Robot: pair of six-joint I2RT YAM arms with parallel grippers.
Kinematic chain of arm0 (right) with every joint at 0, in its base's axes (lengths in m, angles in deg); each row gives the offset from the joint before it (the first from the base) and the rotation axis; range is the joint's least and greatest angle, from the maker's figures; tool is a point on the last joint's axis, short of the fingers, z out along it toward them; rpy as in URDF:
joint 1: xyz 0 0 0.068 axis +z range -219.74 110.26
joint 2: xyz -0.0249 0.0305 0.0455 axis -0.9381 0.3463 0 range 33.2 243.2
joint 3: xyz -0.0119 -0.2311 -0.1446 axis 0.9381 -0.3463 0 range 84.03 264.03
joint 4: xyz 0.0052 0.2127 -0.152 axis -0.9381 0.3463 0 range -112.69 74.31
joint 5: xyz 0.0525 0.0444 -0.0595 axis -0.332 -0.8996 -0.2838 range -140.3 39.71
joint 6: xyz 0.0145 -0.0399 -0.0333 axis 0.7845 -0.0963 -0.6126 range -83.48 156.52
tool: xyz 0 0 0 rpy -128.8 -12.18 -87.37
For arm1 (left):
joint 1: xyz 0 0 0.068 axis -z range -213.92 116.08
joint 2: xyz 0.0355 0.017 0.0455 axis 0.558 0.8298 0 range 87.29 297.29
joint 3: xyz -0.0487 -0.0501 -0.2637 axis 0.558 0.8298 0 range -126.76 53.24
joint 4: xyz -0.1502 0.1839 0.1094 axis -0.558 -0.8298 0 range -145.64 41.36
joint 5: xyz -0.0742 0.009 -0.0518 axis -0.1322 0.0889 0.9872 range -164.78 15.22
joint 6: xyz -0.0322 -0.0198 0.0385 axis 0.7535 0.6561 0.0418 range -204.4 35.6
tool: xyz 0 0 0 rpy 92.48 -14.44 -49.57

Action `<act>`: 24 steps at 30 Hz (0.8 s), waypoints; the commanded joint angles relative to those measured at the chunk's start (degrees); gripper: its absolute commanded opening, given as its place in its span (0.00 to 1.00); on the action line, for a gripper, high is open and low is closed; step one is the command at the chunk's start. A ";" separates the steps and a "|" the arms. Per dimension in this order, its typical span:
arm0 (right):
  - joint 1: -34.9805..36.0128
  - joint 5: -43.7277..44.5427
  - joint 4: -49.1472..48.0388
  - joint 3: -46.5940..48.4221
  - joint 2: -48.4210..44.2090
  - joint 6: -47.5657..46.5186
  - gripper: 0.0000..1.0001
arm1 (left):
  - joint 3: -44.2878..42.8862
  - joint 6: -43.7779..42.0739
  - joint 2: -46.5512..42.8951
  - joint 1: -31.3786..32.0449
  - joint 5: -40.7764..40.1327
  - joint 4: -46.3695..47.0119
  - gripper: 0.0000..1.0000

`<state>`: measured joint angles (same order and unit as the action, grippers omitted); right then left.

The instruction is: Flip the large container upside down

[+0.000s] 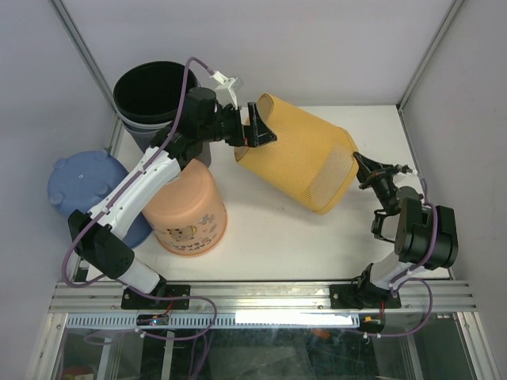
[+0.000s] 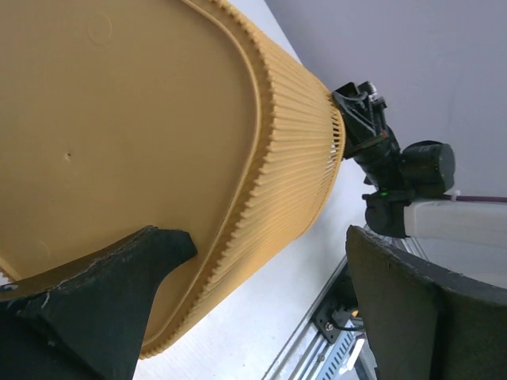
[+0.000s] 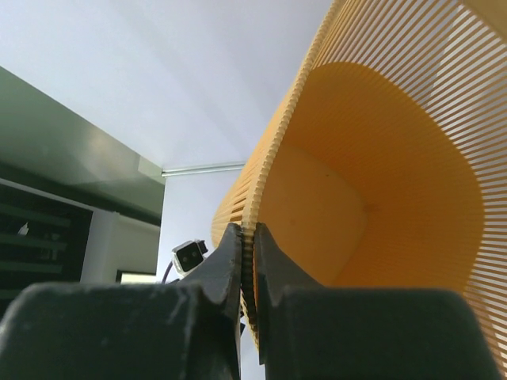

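Observation:
The large container is a yellow slatted basket (image 1: 297,154) lying tilted on its side in the middle of the white table, its open mouth toward the right. My right gripper (image 1: 363,165) is shut on the basket's rim; the right wrist view shows the rim (image 3: 273,158) pinched between both fingers (image 3: 248,237). My left gripper (image 1: 257,127) is open at the basket's closed bottom (image 2: 119,119). In the left wrist view one finger (image 2: 119,277) lies against that bottom, and the other finger (image 2: 428,309) stands clear of it.
A peach bucket (image 1: 186,210) stands upside down at the front left, under my left arm. A blue container (image 1: 79,186) stands on the table at its left edge. A black bin (image 1: 154,95) nested in a grey one stands at the back left. Walls enclose the table.

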<state>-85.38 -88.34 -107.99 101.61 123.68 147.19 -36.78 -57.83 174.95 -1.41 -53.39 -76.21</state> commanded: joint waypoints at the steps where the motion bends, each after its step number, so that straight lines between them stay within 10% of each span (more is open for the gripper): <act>1: -0.61 -8.39 -8.66 -4.56 3.76 -6.63 0.00 | 0.34 3.94 0.79 1.57 8.72 6.12 0.99; 5: -1.23 -8.97 -8.66 -5.46 5.09 -8.47 0.01 | 0.85 5.05 1.53 4.14 9.29 8.10 0.99; 24: -1.85 -10.15 -4.40 -9.21 4.59 -14.81 0.62 | 0.89 7.75 5.92 8.98 9.81 12.34 0.99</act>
<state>-88.22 -93.43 -107.26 92.65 131.72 135.19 -37.17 -51.89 177.88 6.22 -46.51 -57.74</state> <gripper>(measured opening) 0.586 0.990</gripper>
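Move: The yellow large container lies tilted between my hands: its middle is about 10 cm right of my left hand, 3 cm ahead and 12 cm below, and some 16 cm left of my right hand, about level fore and aft and 3 cm lower. My right fingers hold its rim. From my left hand, the upturned peach container stands some 23 cm left, 9 cm back, and the black bin about 31 cm left and 20 cm ahead, both nearly 20 cm lower. I lower my right hand about 10 cm with the pinched rim towards the table, easing right at first, then back, and open the fingers past halfway partway down to let go of the rim. Meanwhile my wide-open left hand stays against the container's closed bottom, going about 8 cm right and 5 cm up, then also slightly back, turning clockwise, to tip that end over the mouth. ##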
